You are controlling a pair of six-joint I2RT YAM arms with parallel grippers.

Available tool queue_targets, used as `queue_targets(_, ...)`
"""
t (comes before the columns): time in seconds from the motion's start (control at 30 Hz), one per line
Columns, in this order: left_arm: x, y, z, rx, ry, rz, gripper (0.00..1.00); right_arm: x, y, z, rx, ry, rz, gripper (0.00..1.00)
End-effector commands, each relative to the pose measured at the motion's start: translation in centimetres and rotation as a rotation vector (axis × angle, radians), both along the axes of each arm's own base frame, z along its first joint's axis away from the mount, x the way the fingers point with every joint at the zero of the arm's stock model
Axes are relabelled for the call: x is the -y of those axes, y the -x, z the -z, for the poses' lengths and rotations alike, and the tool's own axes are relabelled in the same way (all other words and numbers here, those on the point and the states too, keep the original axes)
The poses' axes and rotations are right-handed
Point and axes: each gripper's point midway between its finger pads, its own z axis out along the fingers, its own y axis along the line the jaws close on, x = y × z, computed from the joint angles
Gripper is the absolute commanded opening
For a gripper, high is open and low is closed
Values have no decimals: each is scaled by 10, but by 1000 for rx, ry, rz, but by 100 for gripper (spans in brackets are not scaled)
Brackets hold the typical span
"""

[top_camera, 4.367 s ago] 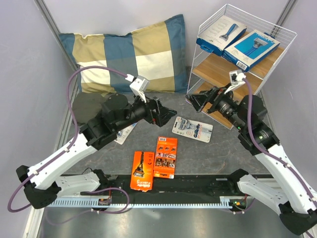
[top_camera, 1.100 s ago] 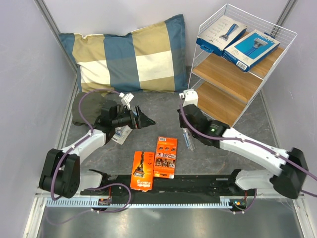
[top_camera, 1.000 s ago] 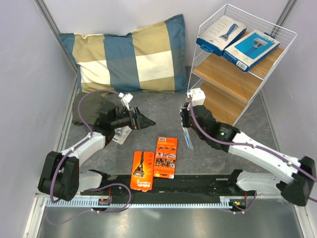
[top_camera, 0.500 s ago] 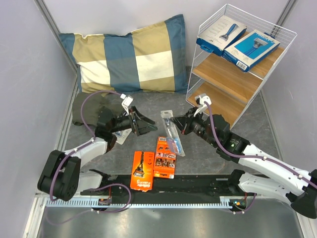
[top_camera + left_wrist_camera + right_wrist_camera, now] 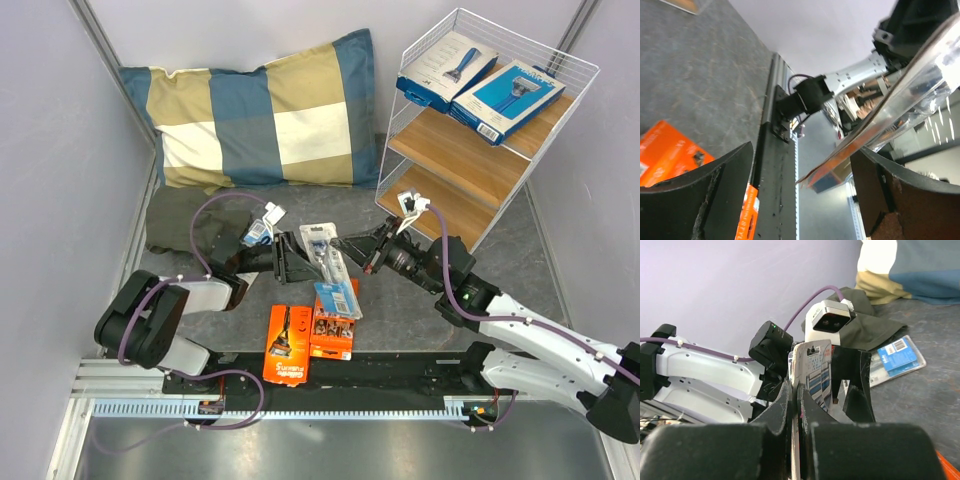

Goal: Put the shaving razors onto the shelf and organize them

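Observation:
My right gripper (image 5: 352, 250) is shut on one edge of a clear blister-pack razor (image 5: 328, 262) and holds it off the table on edge. In the right wrist view the pack (image 5: 816, 371) stands upright between my right gripper's (image 5: 795, 396) pressed fingers. My left gripper (image 5: 298, 258) is open, its jaws either side of the pack's far end. The pack's edge (image 5: 900, 85) slants between them and lies close to the right finger (image 5: 890, 200). Two orange cards (image 5: 287, 345) (image 5: 335, 325) lie side by side near the front. Another blister pack (image 5: 897, 362) lies flat by the left arm. Two blue boxes (image 5: 445, 62) (image 5: 510, 98) lie on the shelf's (image 5: 470, 170) top board.
A blue-and-tan checked pillow (image 5: 260, 110) leans at the back. A dark green cloth (image 5: 180, 215) lies under the left arm. The black base rail (image 5: 400, 370) runs along the near edge. The shelf's middle and lower boards are bare.
The right arm swung the blister pack left and down toward the left gripper. The left gripper moved down around the pack's end, and its jaws narrowed a little.

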Motion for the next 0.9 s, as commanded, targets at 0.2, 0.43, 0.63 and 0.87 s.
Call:
queue_targets(0.2,-7,36,-90,422,225,67,45,-9,4,-9,12,-34,-56,1)
queue_targets(0.43,-8,46,-85,415,180,149,3,-6,-1,7,22,93,-35,51)
queue_targets(0.63,-8,50,-85,429,137,211,2,0,-1,18,46,223,-43,73)
queue_targets(0.87,-6,49,-83,422,110,212,2,-16,17,34,47,268,-208,69)
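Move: The razor pack is held on edge by the right hand, its middle roughly 3 cm to the left hand's right, 2 cm back and 3 cm above. The right orange box lies about 8 cm back and 3 cm right of the left hand, the left one 14 cm back and 7 cm left, both some 18 cm below. From the right hand, the left fingers are about 4 cm left, 1 cm back and 11 cm lower; the pack's middle is 2 cm back and 6 cm lower. Upwards and back, about 5 cm up in all, the left hand comes onto the razor pack and pinches it on the way, swinging some 10 degrees clockwise. Once those fingers are closing, the right hand opens wide to let go, sinks about 3 cm while its fingertips tip down, then rises slightly, its open fingers still around the pack. ##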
